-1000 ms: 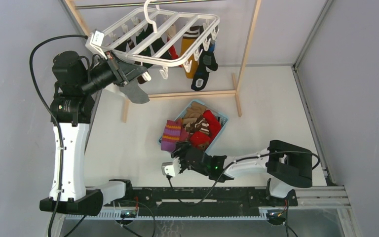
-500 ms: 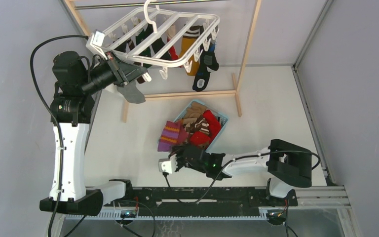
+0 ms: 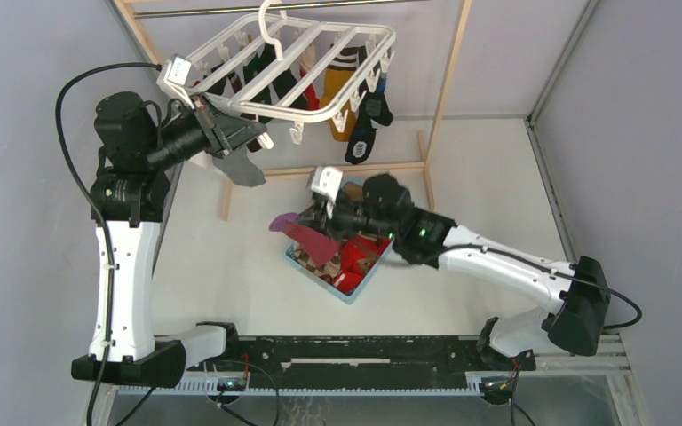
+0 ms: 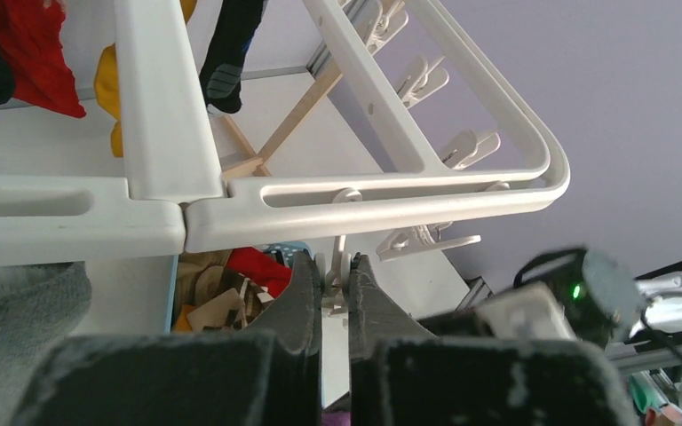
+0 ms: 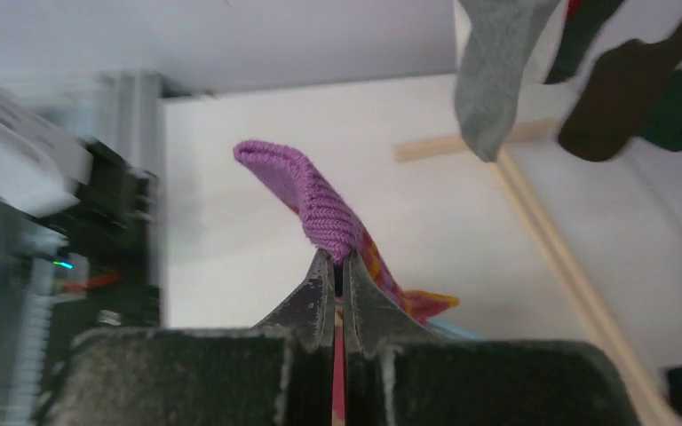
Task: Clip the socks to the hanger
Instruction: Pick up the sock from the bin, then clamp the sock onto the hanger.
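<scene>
The white hanger [image 3: 320,49] hangs at the back with several socks clipped to it, among them a mustard one [image 3: 339,89] and a grey one [image 3: 241,167]. My left gripper [image 3: 231,133] is shut on a small white clip [image 4: 337,280] under the hanger's near bar [image 4: 364,200]. My right gripper [image 3: 320,220] is shut on the purple-striped sock [image 3: 302,232], held up above the light-blue basket [image 3: 355,286]. In the right wrist view the sock's purple cuff [image 5: 306,200] sticks up past the fingertips [image 5: 320,280].
The basket holds more socks, red [image 3: 355,257] and brown argyle. A wooden rack [image 3: 440,98] carries the hanger, and its base bar [image 3: 346,169] lies on the table behind the basket. Grey walls stand on both sides.
My right arm has swung from the near edge up over the basket, lifting the purple-striped sock off the table. The basket has shifted nearer. The left gripper stays at the clip.
</scene>
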Controlling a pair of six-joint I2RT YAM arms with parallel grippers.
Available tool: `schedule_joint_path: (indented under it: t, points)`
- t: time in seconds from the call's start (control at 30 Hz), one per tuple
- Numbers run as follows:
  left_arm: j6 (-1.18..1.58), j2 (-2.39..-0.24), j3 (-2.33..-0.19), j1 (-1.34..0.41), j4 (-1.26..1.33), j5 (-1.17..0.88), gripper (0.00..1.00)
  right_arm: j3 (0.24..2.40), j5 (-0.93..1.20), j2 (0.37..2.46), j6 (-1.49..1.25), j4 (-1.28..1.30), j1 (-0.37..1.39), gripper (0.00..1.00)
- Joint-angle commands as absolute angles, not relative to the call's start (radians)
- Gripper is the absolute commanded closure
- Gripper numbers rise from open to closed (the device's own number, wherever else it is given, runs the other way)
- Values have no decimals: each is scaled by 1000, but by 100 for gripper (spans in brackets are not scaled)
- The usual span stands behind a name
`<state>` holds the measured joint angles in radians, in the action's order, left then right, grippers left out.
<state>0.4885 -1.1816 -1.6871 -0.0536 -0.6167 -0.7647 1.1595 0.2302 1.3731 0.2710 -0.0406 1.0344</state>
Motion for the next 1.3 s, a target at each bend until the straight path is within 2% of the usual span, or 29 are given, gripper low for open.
schedule_joint_path:
  t: [0.0, 0.33, 0.57, 1.03, 1.27]
  points:
    - [457, -1159, -1728, -48, -648, -851, 100, 1341, 560, 1410, -196, 100, 919, 100]
    - [455, -1169, -1698, -48, -621, -933, 100, 1398, 759, 1543, -685, -308, 765, 100]
    - [444, -1185, -1694, -49, -615, -975, 100, 1412, 778, 1587, -797, -447, 741, 100]
    - [440, -1204, -1697, -49, -606, -1034, 100, 1289, 802, 1634, -1113, -948, 708, 100]
    - [443, -1207, -1705, -48, -605, -1050, 100, 1285, 782, 1660, -1181, -1038, 701, 100]
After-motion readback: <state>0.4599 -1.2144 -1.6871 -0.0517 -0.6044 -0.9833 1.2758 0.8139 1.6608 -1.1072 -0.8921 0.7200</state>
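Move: The clip that the left fingers hold on the hanger lies about 6 cm ahead of the right hand, 5 cm to its left and some 14 cm above; the hanging grey sock is about 5 cm ahead, 11 cm left and 9 cm up. The bin's middle sits some 5 cm ahead, 7 cm right and 25 cm below. From the left hand, the striped sock is roughly 9 cm back, 5 cm right and 22 cm down. Keeping the striped sock pinched, the right hand climbs about 11 cm in two stages, easing some 3 cm forward between them, towards the clip, while it rolls about 60 degrees so the fingers end pointing left and slightly up. The left fingers stay shut on the clip and draw it 2 cm back and 2 cm right towards the sock, turning clockwise. ##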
